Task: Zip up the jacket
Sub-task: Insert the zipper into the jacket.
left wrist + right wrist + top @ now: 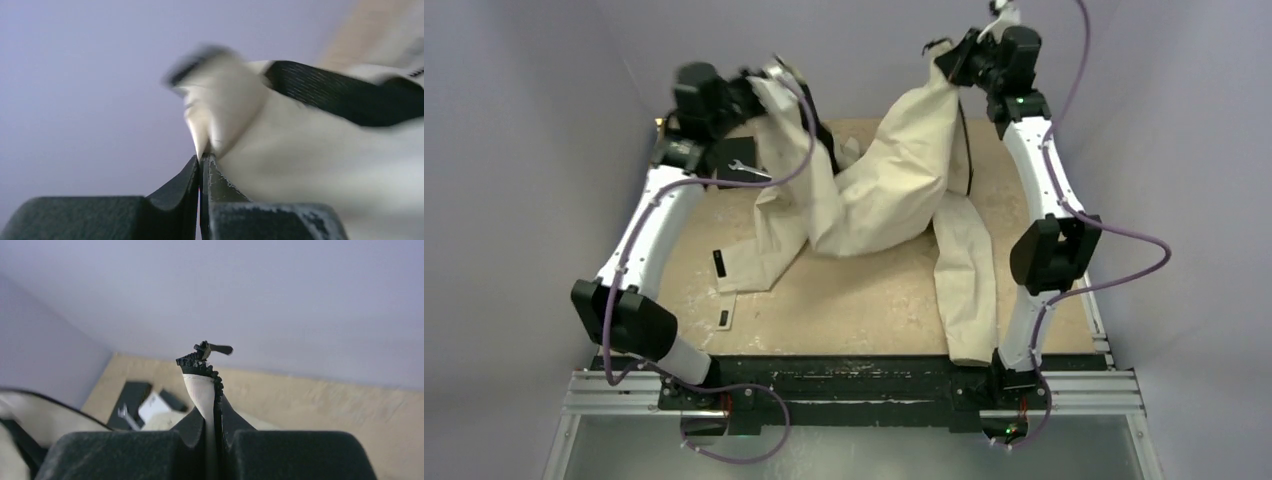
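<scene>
The cream-beige jacket (pixel 884 190) hangs between both raised grippers at the back of the table, with its sleeves trailing down onto the board. My left gripper (pixel 769 82) is shut on a fold of the cream fabric (pixel 325 165), and the black lining (pixel 340 90) shows beside it; this view is blurred. My right gripper (pixel 949 58) is shut on a cream front edge (pixel 200 390) that carries black zipper teeth. The zipper slider (pixel 207 349) sticks up just above the fingertips (pixel 227 417).
The wooden table (pixel 864 310) bears a flat black piece (pixel 729 152) with a silver wrench (pixel 749 170) on it near the left arm. Two small black pieces (pixel 721 263) lie at the front left. Purple walls close in at the left, right and back.
</scene>
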Available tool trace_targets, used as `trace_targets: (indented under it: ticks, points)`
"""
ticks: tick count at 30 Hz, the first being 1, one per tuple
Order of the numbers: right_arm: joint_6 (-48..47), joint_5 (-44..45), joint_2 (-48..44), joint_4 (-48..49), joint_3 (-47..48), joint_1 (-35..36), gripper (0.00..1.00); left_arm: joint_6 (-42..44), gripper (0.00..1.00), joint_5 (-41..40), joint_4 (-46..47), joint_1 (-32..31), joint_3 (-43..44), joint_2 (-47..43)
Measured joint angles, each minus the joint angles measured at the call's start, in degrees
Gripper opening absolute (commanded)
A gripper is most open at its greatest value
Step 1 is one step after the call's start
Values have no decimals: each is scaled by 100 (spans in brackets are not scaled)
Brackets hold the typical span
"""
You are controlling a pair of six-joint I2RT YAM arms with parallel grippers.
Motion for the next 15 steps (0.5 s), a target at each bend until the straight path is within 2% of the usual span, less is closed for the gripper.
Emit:
trace_targets:
  ticks: [1, 3, 5, 7, 9, 11, 15]
  points:
    - [4, 122, 33, 101, 345, -68, 0, -42, 0, 20, 308, 313, 485, 59]
    - [-39, 289, -306, 160, 400, -76, 0, -31, 0, 122, 636, 713, 782, -186]
    - [-149, 358, -1056, 369, -284, 127, 0, -28, 0, 542, 664, 796, 649, -728]
    - [-212, 317, -1880, 658, -1364, 424, 0, 2, 0, 1189, 542, 669, 264, -1300]
    - [-216, 197, -2669, 1220, -2791, 732, 0, 208, 0, 1974, 345, 516, -472, -1930]
    - [-214, 24, -3187, 1558, -4181, 1060, 0, 431, 0, 2409, 166, 199, -1456, -2516]
    - [-146, -131, -3154, 1759, -5936, 1311, 0, 1014, 0, 2771, -509, -793, -3101, -2857]
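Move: The jacket's slung middle, between the two held front edges, lies roughly 19 cm right of the left hand, 8 cm nearer the robot and 20 cm below it. On the table some 35 cm below that hand, the wrench is about 10 cm to its left, 1 cm ahead, and the dark box 14 cm left, 3 cm ahead. From the right hand the jacket's middle is about 20 cm back, 11 cm left and 20 cm lower; the right sleeve lies some 35 cm back, 7 cm right, on the table. Both closed hands keep their pinch on the jacket's front edges and fling it in a fast arc, rising first (left about 15 cm, right some 9), then sweeping roughly 20 cm back towards the robot and dropping below their starting height, the right hand lower. They draw together as they come back over the jacket, fingertips tipping up and then down again, the left hand turning some 35 degrees clockwise. ##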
